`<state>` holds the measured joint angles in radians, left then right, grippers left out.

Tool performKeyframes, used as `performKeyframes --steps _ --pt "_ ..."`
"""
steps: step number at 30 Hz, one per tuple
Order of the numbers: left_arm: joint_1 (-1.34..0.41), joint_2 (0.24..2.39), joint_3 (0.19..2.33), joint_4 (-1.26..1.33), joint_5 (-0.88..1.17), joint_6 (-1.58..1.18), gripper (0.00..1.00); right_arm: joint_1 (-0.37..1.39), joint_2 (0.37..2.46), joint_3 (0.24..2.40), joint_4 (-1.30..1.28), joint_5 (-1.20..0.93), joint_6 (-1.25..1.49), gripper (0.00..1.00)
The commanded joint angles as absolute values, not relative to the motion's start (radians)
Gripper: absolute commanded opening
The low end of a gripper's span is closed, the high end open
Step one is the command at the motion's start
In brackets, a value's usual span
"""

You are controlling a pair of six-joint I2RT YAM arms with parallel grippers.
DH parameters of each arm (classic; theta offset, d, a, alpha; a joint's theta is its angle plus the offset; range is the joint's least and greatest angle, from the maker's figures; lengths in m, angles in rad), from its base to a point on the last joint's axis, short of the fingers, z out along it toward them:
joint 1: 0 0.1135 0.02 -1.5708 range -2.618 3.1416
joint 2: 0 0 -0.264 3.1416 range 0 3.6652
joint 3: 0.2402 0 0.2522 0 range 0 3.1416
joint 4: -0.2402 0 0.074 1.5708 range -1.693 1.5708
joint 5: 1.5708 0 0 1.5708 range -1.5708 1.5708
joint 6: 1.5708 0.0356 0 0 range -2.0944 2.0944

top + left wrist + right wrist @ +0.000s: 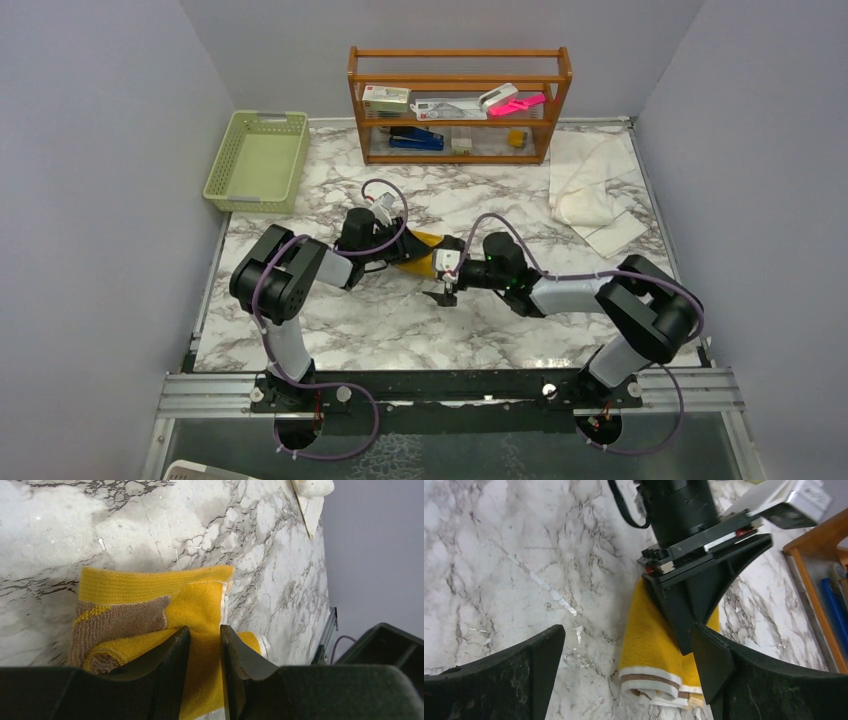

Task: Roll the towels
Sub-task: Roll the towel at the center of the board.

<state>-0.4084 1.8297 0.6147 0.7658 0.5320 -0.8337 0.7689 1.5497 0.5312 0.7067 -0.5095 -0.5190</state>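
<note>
The mustard-yellow towel (427, 254) lies partly rolled in the middle of the marble table (330, 320). Its brown patch (120, 617) faces up. My left gripper (205, 636) is part open over a fold of this towel, with yellow cloth visible between its fingers (175, 652). My right gripper (624, 652) stands wide open at the roll's striped white-and-brown end (659, 672) and holds nothing. In the right wrist view, the left gripper (686, 640) reaches the towel from above. The cream-white towel (592, 188) lies crumpled at the back right.
A green plastic basket (258, 160) stands at the back left. A wooden shelf (460, 105) with small items is against the back wall. Grey walls close in both sides. A corner of the cream towel (312, 492) shows far off in the left wrist view.
</note>
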Motion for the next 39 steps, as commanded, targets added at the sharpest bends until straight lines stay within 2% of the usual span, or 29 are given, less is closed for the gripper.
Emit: performKeyframes --steps 1,5,8,11,13,15,21,24,30,31,33,36,39 --pt "-0.414 1.921 0.575 0.524 0.417 -0.742 0.33 0.788 1.632 0.619 0.565 -0.435 -0.661 0.95" --pt "-0.415 1.916 0.576 0.508 0.41 -0.741 0.33 0.79 1.677 0.692 0.451 -0.408 -0.646 0.83" --pt "-0.414 1.915 0.579 0.497 0.408 -0.746 0.33 0.79 1.687 0.726 0.401 -0.375 -0.616 0.79" --pt "-0.414 1.917 0.584 0.486 0.409 -0.757 0.32 0.791 1.698 0.772 0.303 -0.35 -0.606 0.69" --pt "-0.415 1.92 0.59 0.478 0.408 -0.764 0.26 0.795 1.708 0.8 0.235 -0.326 -0.595 0.65" --pt "-0.414 1.923 0.597 0.471 0.409 -0.767 0.17 0.811 1.718 0.818 0.186 -0.298 -0.59 0.64" --pt "-0.415 1.917 0.606 0.455 0.402 -0.767 0.1 0.837 1.737 0.842 0.09 -0.259 -0.562 0.63" --pt "-0.414 1.908 0.606 0.445 0.394 -0.762 0.0 0.839 1.761 0.863 0.06 -0.247 -0.562 0.63" --pt "-0.414 1.881 0.609 0.423 0.383 -0.756 0.0 0.838 1.822 0.933 -0.01 -0.232 -0.538 0.61" --pt "-0.413 1.873 0.614 0.416 0.383 -0.755 0.0 0.839 1.836 0.947 -0.024 -0.221 -0.523 0.58" --pt "-0.409 1.853 0.625 0.391 0.385 -0.752 0.0 0.839 1.865 0.976 -0.064 -0.212 -0.499 0.45" --pt "-0.398 1.795 0.651 0.34 0.375 -0.743 0.0 0.838 1.906 1.02 -0.133 -0.233 -0.459 0.14" --pt "-0.383 1.727 0.691 0.258 0.348 -0.729 0.0 0.826 1.907 1.045 -0.178 -0.314 -0.407 0.01"
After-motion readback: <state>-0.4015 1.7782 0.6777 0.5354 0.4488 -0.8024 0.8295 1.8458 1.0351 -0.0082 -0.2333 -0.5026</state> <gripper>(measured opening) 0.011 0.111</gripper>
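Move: The rolled yellow-brown towel's middle lies about 4 cm ahead, 3 cm left and 7 cm below the right gripper, which is wide open and points left. The left gripper's tips are at the roll too, some 5 cm ahead of the right hand, 2 cm left and 5 cm lower. For the left hand, the towel's middle is about 2 cm back, level sideways and 2 cm below. The wooden rack stands roughly 26 cm ahead and 4 cm right of the right hand. Sink the right gripper about 7 cm while easing it some 4 cm forward over the towel's right end, tipping its fingers down by roughly 30 degrees, then shut them to pinch the roll from its two sides. Meanwhile keep the left gripper at the roll, dip it 1 cm as its part-open fingers close on the cloth, and at the end let it start drifting left and back up a little. ##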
